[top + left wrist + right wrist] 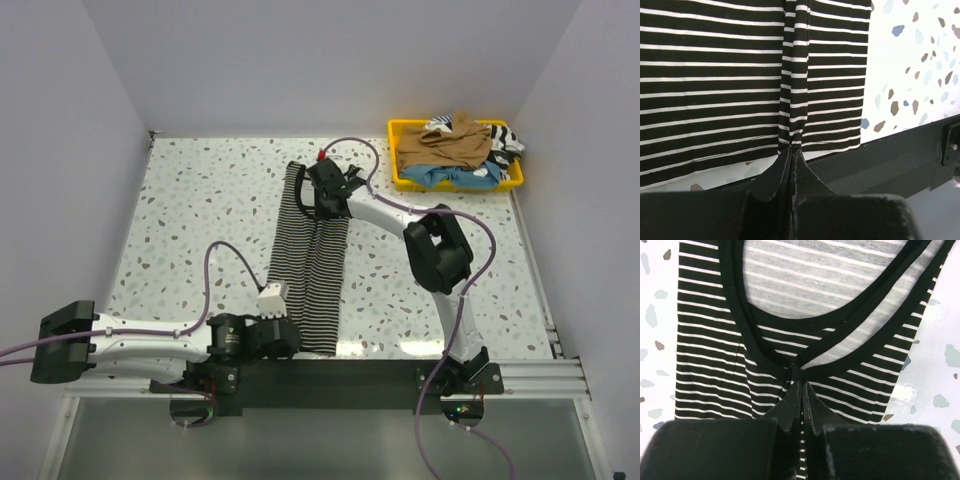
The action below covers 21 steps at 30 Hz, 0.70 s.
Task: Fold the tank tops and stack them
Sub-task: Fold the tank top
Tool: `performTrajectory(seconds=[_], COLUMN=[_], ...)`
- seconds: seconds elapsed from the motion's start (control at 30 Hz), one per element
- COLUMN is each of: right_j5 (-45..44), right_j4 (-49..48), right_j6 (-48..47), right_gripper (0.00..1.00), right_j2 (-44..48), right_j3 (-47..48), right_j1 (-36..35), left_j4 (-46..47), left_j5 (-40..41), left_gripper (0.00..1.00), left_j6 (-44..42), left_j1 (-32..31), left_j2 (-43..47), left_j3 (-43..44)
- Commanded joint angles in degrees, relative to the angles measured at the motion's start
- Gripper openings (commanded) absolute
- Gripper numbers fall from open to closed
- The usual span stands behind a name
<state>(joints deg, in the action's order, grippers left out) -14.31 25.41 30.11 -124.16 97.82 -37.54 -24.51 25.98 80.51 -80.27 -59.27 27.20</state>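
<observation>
A black-and-white striped tank top (310, 260) lies stretched lengthwise down the middle of the table, folded narrow along its length. My left gripper (292, 340) is at its near hem. In the left wrist view the left gripper (790, 149) is shut on a pinched ridge of the striped cloth (715, 85) at the hem. My right gripper (322, 190) is at the far end. In the right wrist view the right gripper (803, 381) is shut on the black neckline binding of the striped top (710, 340). More tank tops, tan (445, 145), light blue (450, 175) and striped (505, 138), lie heaped at the back right.
A yellow tray (394, 150) at the back right corner holds the heaped tops. Speckled tabletop (190, 220) shows on both sides of the striped top. The black rail (900, 150) at the table's near edge runs just in front of the hem.
</observation>
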Motion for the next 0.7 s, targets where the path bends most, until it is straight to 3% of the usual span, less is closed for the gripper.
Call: performTrajectory(seconds=[0.0, 0.23, 0.3, 0.37, 0.4, 0.43, 0.53, 0.57, 0.67], right_j5=[-3.4, -4.2, -4.5, -4.9, -4.9, -5.0, -5.4, -5.6, -5.6], right_j4=[-1.2, -1.0, -0.6, -0.5, -0.4, -0.4, -0.1, 0.1, 1.0], right_j6=[1.1, 0.8, 0.6, 0.4, 0.1, -0.1, -0.8, -0.9, -1.5], right_gripper=[0.0, 0.0, 0.03, 0.14, 0.19, 0.29, 0.43, 0.48, 0.51], right_j2=[-0.3, -1.2, -1.2, -0.7, -0.5, 0.2, 2.2, 2.8, 5.1], right_j3=[2.9, 4.2, 4.6, 4.5, 4.5, 4.4, 4.4, 4.4, 4.4], right_j1=[-0.6, -1.7, -2.0, -2.3, -2.4, -2.4, -2.4, -2.5, -2.4], left_j4=[-0.9, -0.5, -0.8, -1.1, -2.1, -3.2, -4.9, -5.9, -8.6], left_j5=[-0.4, -1.0, -0.9, -0.7, -0.3, 0.5, 2.4, 2.8, 4.5], left_gripper=[0.0, 0.0, 0.0, 0.0, 0.04, 0.16, 0.36, 0.39, 0.43], left_j6=[2.7, 2.3, 1.9, 1.1, 0.6, -0.3, -2.4, -2.7, -4.3], left_j1=[-0.2, -0.2, -0.2, -0.2, -0.2, -0.2, -0.2, -0.2, -0.1], left_j2=[-0.4, -1.2, -1.1, -0.9, -0.7, -0.1, 1.0, 1.2, 1.2], left_j3=[-1.4, -1.7, -1.2, -0.7, 0.5, 1.9, 4.3, 5.0, 8.6])
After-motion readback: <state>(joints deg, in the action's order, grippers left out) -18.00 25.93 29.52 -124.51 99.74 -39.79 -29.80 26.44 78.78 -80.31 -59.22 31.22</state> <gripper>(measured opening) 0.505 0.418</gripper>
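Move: My left hand holds the hem end and my right hand the armhole end of the tank top's folded-over right side; the tank top's middle line, where it goes, is about 1 cm left of each hand and 1–2 cm below. The fold at the hem lies about 8 cm right of my left hand, level with it. From my right hand, the left strap's top is some 15 cm ahead and 6 cm left, the right strap's about 13 cm ahead and 9 cm right. Still pinching, I press my left hand down about 1.5 cm and ease it 1 cm left, setting the hem end on the middle line. Meanwhile my right hand slides its end about 1.5 cm left, rising slightly. Then both my grippers open roughly halfway and let go, my left lifting about 3 cm clear while my right stays low over the neckline's foot. ##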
